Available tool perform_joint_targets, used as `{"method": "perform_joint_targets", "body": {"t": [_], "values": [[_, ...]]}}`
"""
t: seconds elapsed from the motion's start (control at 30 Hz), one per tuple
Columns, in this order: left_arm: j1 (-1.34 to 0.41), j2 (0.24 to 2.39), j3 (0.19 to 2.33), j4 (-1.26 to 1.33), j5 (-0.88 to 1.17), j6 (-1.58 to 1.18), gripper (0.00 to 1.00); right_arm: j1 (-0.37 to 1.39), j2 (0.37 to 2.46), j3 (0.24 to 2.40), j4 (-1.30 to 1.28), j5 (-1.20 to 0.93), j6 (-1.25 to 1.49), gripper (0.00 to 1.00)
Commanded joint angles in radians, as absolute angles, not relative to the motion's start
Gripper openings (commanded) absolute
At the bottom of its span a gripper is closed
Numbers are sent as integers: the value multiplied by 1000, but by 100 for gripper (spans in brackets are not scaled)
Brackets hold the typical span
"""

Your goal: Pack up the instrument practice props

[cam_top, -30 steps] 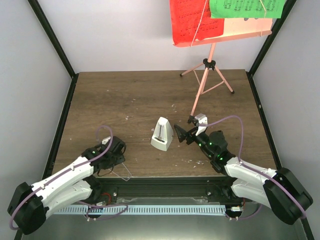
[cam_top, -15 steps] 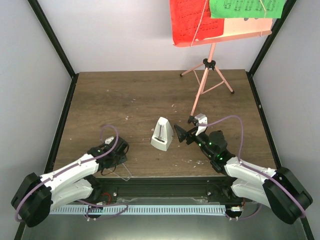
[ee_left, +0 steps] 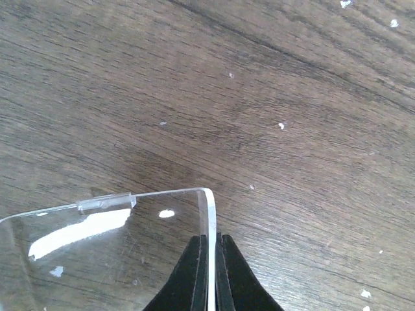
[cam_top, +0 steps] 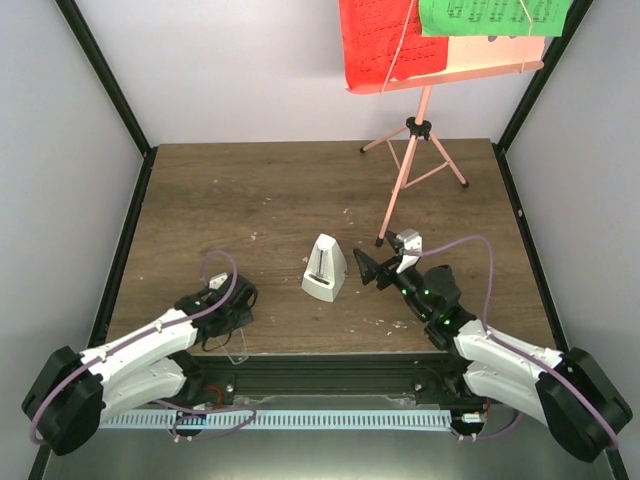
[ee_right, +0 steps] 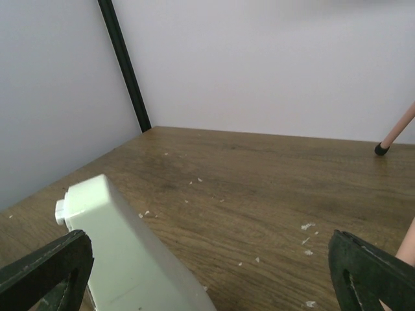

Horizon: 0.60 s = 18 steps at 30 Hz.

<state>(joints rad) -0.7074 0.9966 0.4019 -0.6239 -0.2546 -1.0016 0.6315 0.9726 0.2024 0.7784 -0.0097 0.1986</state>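
The white pyramid metronome [cam_top: 325, 268] stands upright mid-table, seen close at the lower left of the right wrist view [ee_right: 130, 259]. Its clear cover [ee_left: 104, 253] lies flat near the front edge [cam_top: 241, 348]. My left gripper [ee_left: 211, 272] is shut on the cover's thin right edge, low over the wood [cam_top: 228, 326]. My right gripper [cam_top: 372, 268] stands open just right of the metronome, its fingers wide apart [ee_right: 207, 278] and the metronome close by the left one. The pink music stand [cam_top: 412, 165] stands at the back right, its desk [cam_top: 450, 75] holding a red page [cam_top: 385, 40] and a green page [cam_top: 490, 15].
The stand's nearest leg comes down with its black foot [cam_top: 379, 241] close behind my right gripper; another foot [ee_right: 382, 149] shows in the right wrist view. Black frame posts [cam_top: 105, 85] and white walls enclose the wooden table [cam_top: 250, 200]. White specks dot the wood.
My left gripper slid a little toward the front edge and closed onto the clear cover's edge. My right gripper shifted slightly to the right, still open.
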Motion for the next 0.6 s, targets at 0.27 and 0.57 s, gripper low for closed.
{"method": "perform_joint_targets", "body": {"t": [0.27, 0.57], "values": [[-705, 791, 538, -773, -51, -949, 0, 634, 821, 189, 758, -52, 192, 100], [-694, 907, 813, -812, 368, -980, 0, 642, 775, 187, 878, -494, 110, 100]]}}
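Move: The metronome, where the clear cover already pinched in the left fingers is being taken, stands about 19 cm to the right of the left hand and 10 cm farther out, its middle some 8 cm higher. The easel's near foot is roughly 14 cm right of the metronome and 12 cm beyond it. From the right hand, level with the metronome's top, the metronome's middle lies about 11 cm left, 2 cm ahead and 10 cm below. The clear cover, still pinched by its edge, is lifted off the table by the left hand, which climbs about 12 cm and, gathering speed, swings some 8 cm right towards the metronome, rolling its left side down by some 25 degrees. The wide-open right hand rises and then draws back, turning counter-clockwise and tipping up. ##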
